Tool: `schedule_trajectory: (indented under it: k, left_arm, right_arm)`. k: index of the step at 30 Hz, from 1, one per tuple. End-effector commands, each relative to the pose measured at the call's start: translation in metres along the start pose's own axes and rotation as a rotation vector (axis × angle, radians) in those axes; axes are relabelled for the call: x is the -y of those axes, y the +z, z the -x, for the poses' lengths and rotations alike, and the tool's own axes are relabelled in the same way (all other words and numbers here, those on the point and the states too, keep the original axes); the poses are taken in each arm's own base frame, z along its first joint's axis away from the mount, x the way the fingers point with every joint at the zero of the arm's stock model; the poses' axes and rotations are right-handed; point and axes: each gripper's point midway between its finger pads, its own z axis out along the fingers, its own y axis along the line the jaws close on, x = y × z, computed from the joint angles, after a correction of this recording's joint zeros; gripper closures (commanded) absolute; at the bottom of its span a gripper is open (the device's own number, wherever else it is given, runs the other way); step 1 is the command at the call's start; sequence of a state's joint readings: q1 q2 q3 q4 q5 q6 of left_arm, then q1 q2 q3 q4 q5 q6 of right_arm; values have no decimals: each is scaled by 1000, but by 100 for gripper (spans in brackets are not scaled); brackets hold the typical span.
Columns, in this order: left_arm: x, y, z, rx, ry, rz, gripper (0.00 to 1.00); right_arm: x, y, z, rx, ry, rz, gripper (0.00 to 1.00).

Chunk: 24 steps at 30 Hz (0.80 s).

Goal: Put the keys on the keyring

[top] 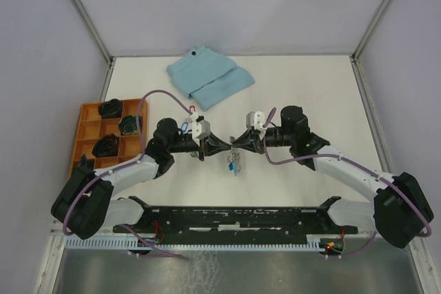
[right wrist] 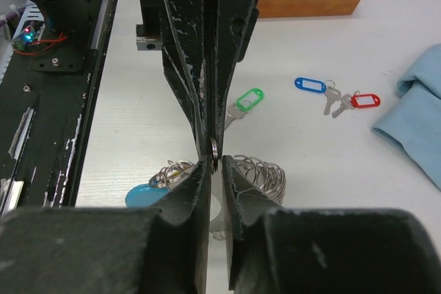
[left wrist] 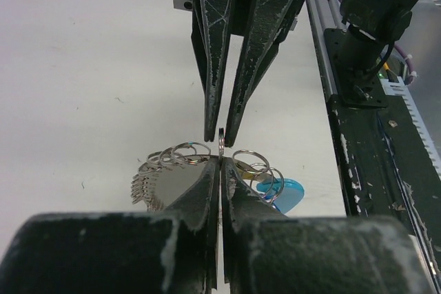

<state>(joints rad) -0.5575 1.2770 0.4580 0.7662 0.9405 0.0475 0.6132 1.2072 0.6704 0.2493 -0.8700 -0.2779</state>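
Observation:
The keyring (top: pixel 235 163), a bunch of silver rings (left wrist: pixel 191 151) with a light-blue tag (left wrist: pixel 286 191), hangs between both grippers over the table's middle. My left gripper (left wrist: pixel 221 160) is shut on one upright ring of it. My right gripper (right wrist: pixel 217 163) meets it tip to tip. Its jaws stand a little apart, and the same ring (right wrist: pixel 215 148) rests against one finger. Three keys lie on the table behind the left gripper: green tag (right wrist: pixel 248 100), blue tag (right wrist: pixel 310 85) and red tag (right wrist: pixel 364 100).
A folded light-blue cloth (top: pixel 210 77) lies at the back of the table. An orange compartment tray (top: pixel 88 131) holding dark bundles stands at the left edge. The black base rail (top: pixel 227 217) runs along the near edge.

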Motion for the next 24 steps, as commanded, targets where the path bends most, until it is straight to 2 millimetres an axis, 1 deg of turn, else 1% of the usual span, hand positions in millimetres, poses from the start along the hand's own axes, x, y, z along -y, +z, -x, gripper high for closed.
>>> schedule_trajectory:
  k: [1, 4, 8, 13, 15, 17, 18, 19, 21, 24]
  left_arm:
    - [-11, -5, 24, -10, 104, 56, 97]
    - [-12, -8, 27, -60, 124, 88, 97]
    - [-13, -4, 21, -180, 127, 117, 97]
    - [-16, -2, 20, -301, 115, 171, 97]
    - [-18, -2, 22, -330, 125, 197, 97]
    - [-21, -3, 24, -354, 132, 221, 97]
    - [-21, -3, 25, -367, 130, 227, 97]
    - [-23, -4, 27, -380, 129, 234, 97]
    - [-23, -4, 28, -401, 123, 229, 97]
    - [-23, -4, 29, -425, 116, 216, 97]
  right_arm:
    - [10, -5, 20, 5, -38, -43, 78]
    - [17, -12, 19, -37, -4, -108, 65]
    - [29, -27, 25, -90, 27, -227, 56]
    - [43, -52, 53, -42, 8, -396, 40]
    - [41, -60, 67, -16, -14, -416, 35]
    - [37, -62, 71, -19, -4, -409, 28]
    - [35, -62, 69, -34, 11, -398, 9]
    - [33, -62, 65, -48, 19, -387, 1]
    - [30, -61, 61, -70, 23, -367, 0]
    - [33, -63, 57, -96, 51, -390, 0]
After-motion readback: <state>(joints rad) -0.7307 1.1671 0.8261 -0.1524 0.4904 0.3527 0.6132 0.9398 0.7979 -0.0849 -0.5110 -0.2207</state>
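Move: The keyring hangs between the two hands, its top ring at the meeting fingertips: its middle is about 6 cm below both, roughly 1 cm to the right of the left hand and 1 cm to the left of the right one. On the table some 13 cm below, counted from the left hand, the green-tagged key lies about 4 cm ahead and 12 cm left, the blue-tagged one 15 ahead and 15 left, the red-tagged one 19 ahead and 13 left. The keyring stays pinched by its top ring in the left fingers, which keep shut while that hand tips its fingertips down by some 25 degrees, swings them slightly forward and rises about 1 cm. The right fingers, already parting around the ring, open wide as their hand draws off it to the right and then up, about 7 cm higher in all, turning some 20 degrees clockwise. ##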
